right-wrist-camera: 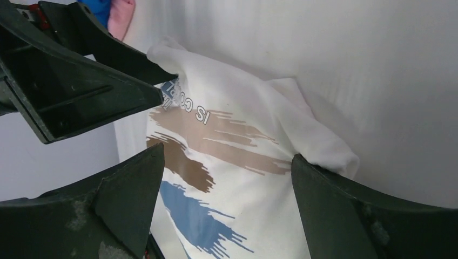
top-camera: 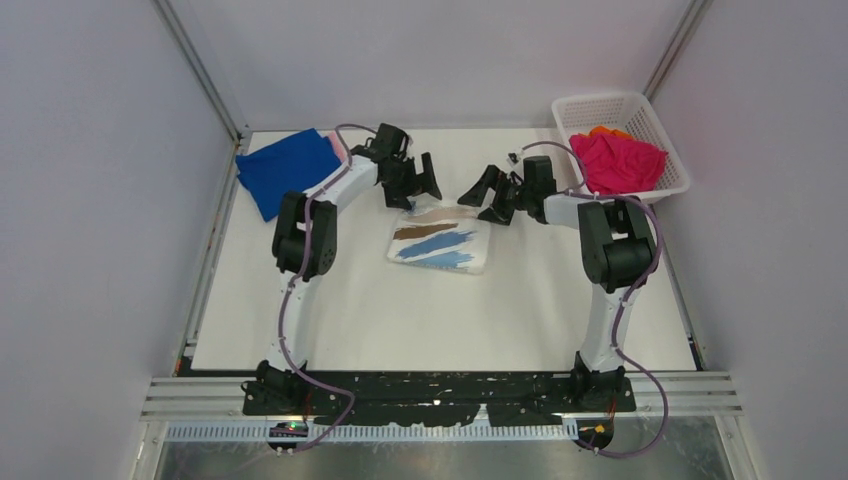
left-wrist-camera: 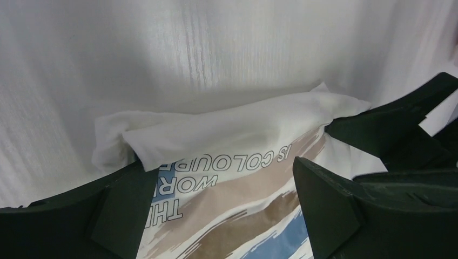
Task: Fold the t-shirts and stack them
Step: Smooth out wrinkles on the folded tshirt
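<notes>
A folded white t-shirt (top-camera: 440, 243) printed with tan, brown and blue brush strokes lies in the middle of the table. My left gripper (top-camera: 417, 193) hangs open just over its far left corner, jaws wide with the cloth (left-wrist-camera: 232, 129) below and nothing pinched. Over the far right corner my right gripper (top-camera: 491, 203) is open too, the shirt (right-wrist-camera: 237, 162) lying loose between its fingers. A folded royal blue t-shirt (top-camera: 285, 168) rests on a pale pink one (top-camera: 340, 148) at the far left. A magenta t-shirt (top-camera: 617, 162) and an orange one (top-camera: 608, 131) sit crumpled in the basket.
The white mesh basket (top-camera: 655, 112) stands at the far right corner of the table. Grey walls and metal frame posts close in the back and both sides. The two grippers face each other a short gap apart over the shirt's far edge.
</notes>
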`<act>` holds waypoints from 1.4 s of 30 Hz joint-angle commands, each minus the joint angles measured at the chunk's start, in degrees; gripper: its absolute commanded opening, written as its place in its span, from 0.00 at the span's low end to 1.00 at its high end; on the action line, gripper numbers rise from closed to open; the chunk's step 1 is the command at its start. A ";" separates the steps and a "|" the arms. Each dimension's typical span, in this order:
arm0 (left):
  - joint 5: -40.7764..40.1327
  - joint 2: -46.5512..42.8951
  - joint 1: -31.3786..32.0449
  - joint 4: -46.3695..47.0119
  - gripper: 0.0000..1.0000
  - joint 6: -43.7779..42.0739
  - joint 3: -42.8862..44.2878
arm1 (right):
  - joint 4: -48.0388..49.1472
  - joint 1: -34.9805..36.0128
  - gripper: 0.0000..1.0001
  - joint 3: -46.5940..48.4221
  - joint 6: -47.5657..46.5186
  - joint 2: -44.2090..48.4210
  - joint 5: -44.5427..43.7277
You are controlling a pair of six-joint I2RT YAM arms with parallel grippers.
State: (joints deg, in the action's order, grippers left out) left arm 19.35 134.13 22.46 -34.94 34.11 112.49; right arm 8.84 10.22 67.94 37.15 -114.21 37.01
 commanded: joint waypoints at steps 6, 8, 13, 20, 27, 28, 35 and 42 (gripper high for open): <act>0.01 -5.65 -0.22 -3.26 1.00 1.23 -7.71 | 0.65 0.10 0.96 -1.50 -1.05 0.58 1.62; 1.11 -7.52 -0.08 -2.11 1.00 1.51 -10.93 | -0.12 0.36 0.95 -2.55 -1.99 1.74 1.72; 1.56 -14.22 1.01 2.11 1.00 2.03 -22.60 | -4.06 2.25 0.95 -6.09 -5.18 4.76 0.31; -0.41 -27.15 2.09 7.38 1.00 2.46 -36.23 | -4.76 4.12 0.95 -13.89 -6.33 15.32 -4.66; -4.88 -38.65 2.94 5.57 1.00 1.84 -37.00 | -11.99 4.49 0.95 -11.89 -8.81 28.84 -8.80; -5.95 -40.56 3.09 5.70 1.00 1.95 -38.64 | -12.22 4.65 0.95 -12.91 -8.92 30.53 -8.89; -7.77 -49.54 3.19 9.37 1.00 4.33 -53.57 | -7.02 11.02 0.95 -28.50 -5.06 44.86 -5.68; -6.16 -49.28 3.10 13.85 1.00 6.89 -59.55 | -0.29 14.30 0.95 -38.63 -2.31 40.21 -6.51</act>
State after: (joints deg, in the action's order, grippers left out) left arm 13.06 84.64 25.45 -26.81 38.92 54.24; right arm 3.46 24.56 32.42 32.93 -70.11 32.03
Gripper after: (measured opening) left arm 0.994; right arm 0.954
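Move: The folded white t-shirt's middle is about 10 cm back and 6 cm right of the left hand, and some 8 cm back and 10 cm left of the right hand, 1 or 2 cm below both. The blue t-shirt lies roughly 35 cm left of the left hand and 8 cm farther out. The basket stands about 39 cm right of the right hand and 15 cm farther out. Both open hands drag the white t-shirt back roughly 10 cm, lift off, then travel farther back and down. ##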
